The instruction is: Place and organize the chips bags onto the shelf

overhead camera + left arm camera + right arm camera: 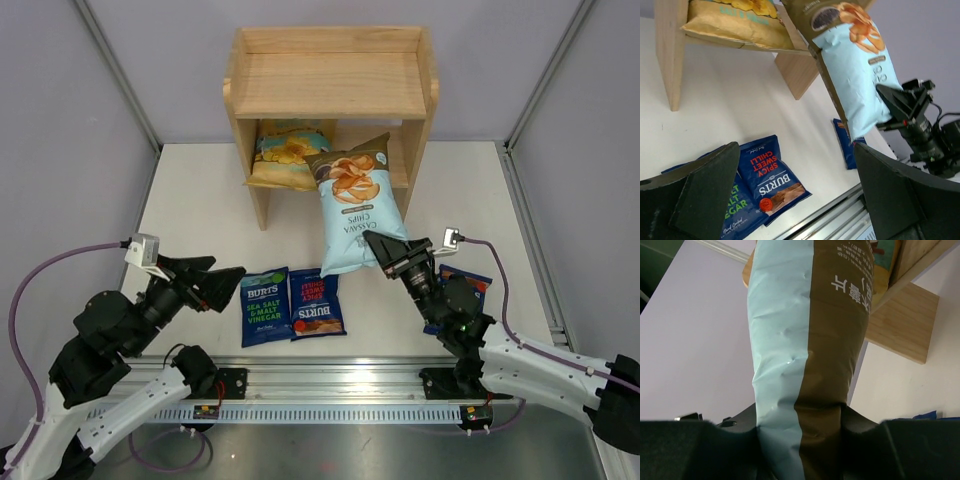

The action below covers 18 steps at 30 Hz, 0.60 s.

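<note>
My right gripper (385, 250) is shut on the bottom end of the pale blue cassava bag (355, 210) and holds it tilted, its brown top at the opening of the wooden shelf's (330, 85) lower tier. The jaws pinch that bag (805, 340) in the right wrist view. The yellow-and-teal bag (285, 150) lies on the lower tier at the left. Two dark blue BURTS bags (265, 305) (318, 303) lie flat side by side near the front. A third BURTS bag (470, 285) lies partly under the right arm. My left gripper (225, 283) is open and empty beside the sea salt bag.
The shelf's upper tier (330, 60) holds nothing. Grey walls enclose the white table (190, 200) on three sides. A metal rail (340, 385) runs along the near edge between the arm bases.
</note>
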Motion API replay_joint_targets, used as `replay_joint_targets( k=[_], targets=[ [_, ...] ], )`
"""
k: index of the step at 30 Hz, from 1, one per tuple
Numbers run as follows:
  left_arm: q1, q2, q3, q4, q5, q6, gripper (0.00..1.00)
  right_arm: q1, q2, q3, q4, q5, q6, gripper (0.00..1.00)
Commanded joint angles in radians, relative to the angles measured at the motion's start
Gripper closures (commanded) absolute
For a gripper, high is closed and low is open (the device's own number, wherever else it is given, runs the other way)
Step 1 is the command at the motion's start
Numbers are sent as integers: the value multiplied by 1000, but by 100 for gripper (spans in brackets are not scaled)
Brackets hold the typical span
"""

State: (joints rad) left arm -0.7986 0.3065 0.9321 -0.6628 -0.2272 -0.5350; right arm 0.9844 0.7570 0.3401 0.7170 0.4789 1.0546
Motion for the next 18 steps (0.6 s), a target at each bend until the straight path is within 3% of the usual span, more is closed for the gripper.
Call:
replay_joint_targets(
  k=[1,15,18],
  targets=[
    [-2,-27,31,-17,100,115,1,-79,19,97,67,-69,91,79],
    [-2,-98,-87,-35,92,178,1,-447,272,284,35,-310,314,79],
    [-2,-113,-96,-31,103,173,1,-472,344,316,58,-329,331,80]
  ],
)
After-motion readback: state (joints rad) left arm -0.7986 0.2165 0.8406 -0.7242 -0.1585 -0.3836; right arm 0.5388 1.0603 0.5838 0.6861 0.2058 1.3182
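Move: The free right half of the lower shelf, where the held light-blue cassava bag is headed, lies about 22 cm ahead of the right hand and 2 cm to its left, at nearly the same height. The yellow bag sits in the same shelf, some 22 cm ahead and 22 cm left; the spicy chilli bag lies on the table about 15 cm left, level with the hand and roughly 29 cm below. From the left hand, the free half is about 30 cm ahead and 31 cm right, near its height. Forward, some 11 cm and steadily, the right hand carries the cassava bag top-first into the lower shelf's opening beside the yellow bag, edging about 4 cm right and rising a little on the way. It keeps its pinch near the bag's lower right corner while the wrist swings clockwise and tips slightly down. The empty left hand, still wide open, sinks about 4 cm and rolls slightly, left side up. ##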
